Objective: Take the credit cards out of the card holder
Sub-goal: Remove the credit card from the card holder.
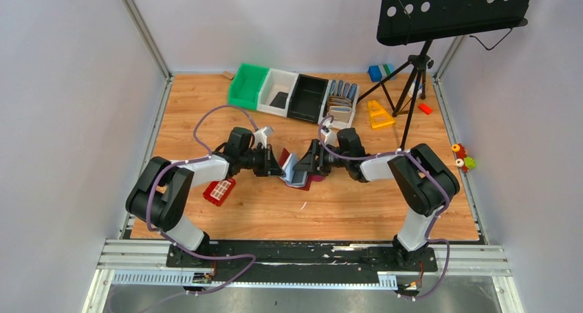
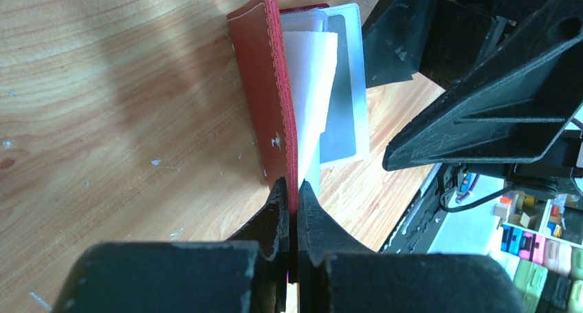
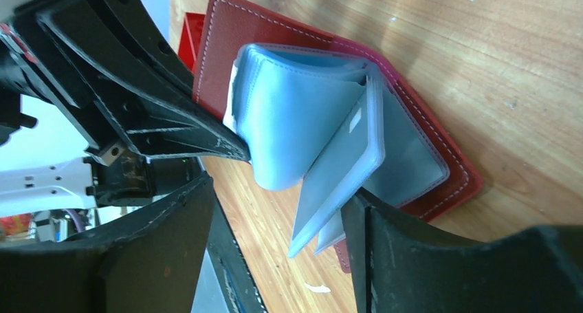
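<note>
The card holder [image 1: 300, 173], maroon leather with pale grey inner pockets, lies half open mid-table between both arms. My left gripper [image 2: 297, 189] is shut on the edge of its red cover flap [image 2: 265, 86] and holds that flap upright. Behind the flap fan the pale pockets [image 2: 313, 79]. My right gripper [image 3: 282, 217] is open, its jaws wide on either side of the grey pockets [image 3: 295, 127]. Two thin pale grey leaves [image 3: 330, 203] stick out toward it, close to its right finger [image 3: 412, 258]. Whether these are credit cards or sleeves, I cannot tell.
A flat red piece with a white grid [image 1: 220, 190] lies by the left arm. Along the back stand a green bin [image 1: 249, 86], a white bin [image 1: 277, 91], a black bin [image 1: 307, 98] and a tray of wallets [image 1: 340, 100]. A music-stand tripod [image 1: 412, 72] rises back right.
</note>
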Controlling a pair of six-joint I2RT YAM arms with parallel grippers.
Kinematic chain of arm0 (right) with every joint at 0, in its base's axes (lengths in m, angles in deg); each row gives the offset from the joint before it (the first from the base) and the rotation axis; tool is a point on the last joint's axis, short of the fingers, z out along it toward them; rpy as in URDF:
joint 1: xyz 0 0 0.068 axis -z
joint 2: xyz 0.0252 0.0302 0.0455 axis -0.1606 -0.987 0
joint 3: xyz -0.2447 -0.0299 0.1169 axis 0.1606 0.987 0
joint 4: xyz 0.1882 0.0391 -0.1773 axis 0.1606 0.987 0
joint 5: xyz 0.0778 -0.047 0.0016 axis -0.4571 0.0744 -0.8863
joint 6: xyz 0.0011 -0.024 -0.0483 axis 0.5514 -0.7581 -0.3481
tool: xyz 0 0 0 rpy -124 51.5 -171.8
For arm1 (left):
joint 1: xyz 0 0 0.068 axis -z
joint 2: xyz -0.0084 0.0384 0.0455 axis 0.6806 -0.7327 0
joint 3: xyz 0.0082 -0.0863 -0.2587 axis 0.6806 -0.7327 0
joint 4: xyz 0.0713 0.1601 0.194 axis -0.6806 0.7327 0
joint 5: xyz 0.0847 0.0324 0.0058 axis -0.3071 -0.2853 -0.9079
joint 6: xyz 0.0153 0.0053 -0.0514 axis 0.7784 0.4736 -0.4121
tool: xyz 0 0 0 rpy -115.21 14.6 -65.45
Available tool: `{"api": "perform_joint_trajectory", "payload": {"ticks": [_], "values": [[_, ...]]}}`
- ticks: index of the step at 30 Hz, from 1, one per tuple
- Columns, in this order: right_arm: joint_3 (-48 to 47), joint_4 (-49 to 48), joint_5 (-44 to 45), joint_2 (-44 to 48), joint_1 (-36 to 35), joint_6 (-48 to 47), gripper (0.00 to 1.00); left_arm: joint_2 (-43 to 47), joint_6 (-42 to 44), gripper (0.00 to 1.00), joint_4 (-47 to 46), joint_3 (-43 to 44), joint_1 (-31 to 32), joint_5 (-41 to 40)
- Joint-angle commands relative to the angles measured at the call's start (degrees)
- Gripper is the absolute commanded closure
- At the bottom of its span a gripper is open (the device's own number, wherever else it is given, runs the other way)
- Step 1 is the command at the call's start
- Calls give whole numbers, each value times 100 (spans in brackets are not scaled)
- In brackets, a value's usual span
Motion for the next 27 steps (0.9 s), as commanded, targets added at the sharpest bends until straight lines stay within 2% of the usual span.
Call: {"api": "perform_joint_trajectory", "payload": {"ticks": [1, 3, 9, 11, 13, 17, 18, 20, 22, 24, 27], "values": [[-30, -582, -137, -163, 23, 296, 40, -9, 32, 100, -176, -13, -36, 111], [-56, -529, -110, -212, 25, 296, 53, -14, 18, 100, -189, -48, -60, 93], [-235, 180, 147, -253, 30, -102, 76, 10, -2, 100, -194, -180, -253, 28], [-306, 509, 240, -232, 27, -266, 86, 27, 21, 93, -150, -228, -358, -35], [-346, 716, 306, -179, 52, -415, 94, 40, 90, 82, -23, -271, -484, -154], [-365, 1027, 373, -91, 147, -690, 100, 137, 100, 47, 2, -420, -745, -307], [-372, 1049, 315, -109, 168, -728, 100, 177, 24, 40, -187, -489, -774, -215], [-427, 1066, 164, -169, 183, -803, 100, 248, -313, 16, -901, -761, -783, 199], [-449, 1021, 65, -230, 181, -791, 100, 238, -735, 1, -1791, -972, -783, 564], [-462, 1000, 45, -233, 184, -787, 100, 148, -938, 0, -2229, -1009, -775, 758], [-504, 1074, 62, -193, 183, -825, 100, 57, -650, 0, -1797, -841, -717, 693]]}}
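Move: The left fingers are shut on the card holder's raised left cover; the table spot it folds down to is about 4 cm to the left, 1 ahead and 4 below, with the red box some 17 cm left and 4 back. A standing clear sleeve, this hand's 5 cm to the right, 2 ahead and 2 below, lies between the right hand's open fingers, about 1 cm ahead of that hand and 2 below. The holder's middle is 1 cm back, 1 left and 4 below the right hand. While the left hand draws the cover about 4 cm left, slightly forward and 2 cm down, then spreads its fingers wide to let go, easing up and a little back right, the right hand sinks about 2 cm around the clear sleeves and shuts its fingers. Its tips pinch the sleeve pages and pull them about 1 cm to the right, after which that hand nearly stays and keeps hold, the left wrist having turned some 10 degrees. ##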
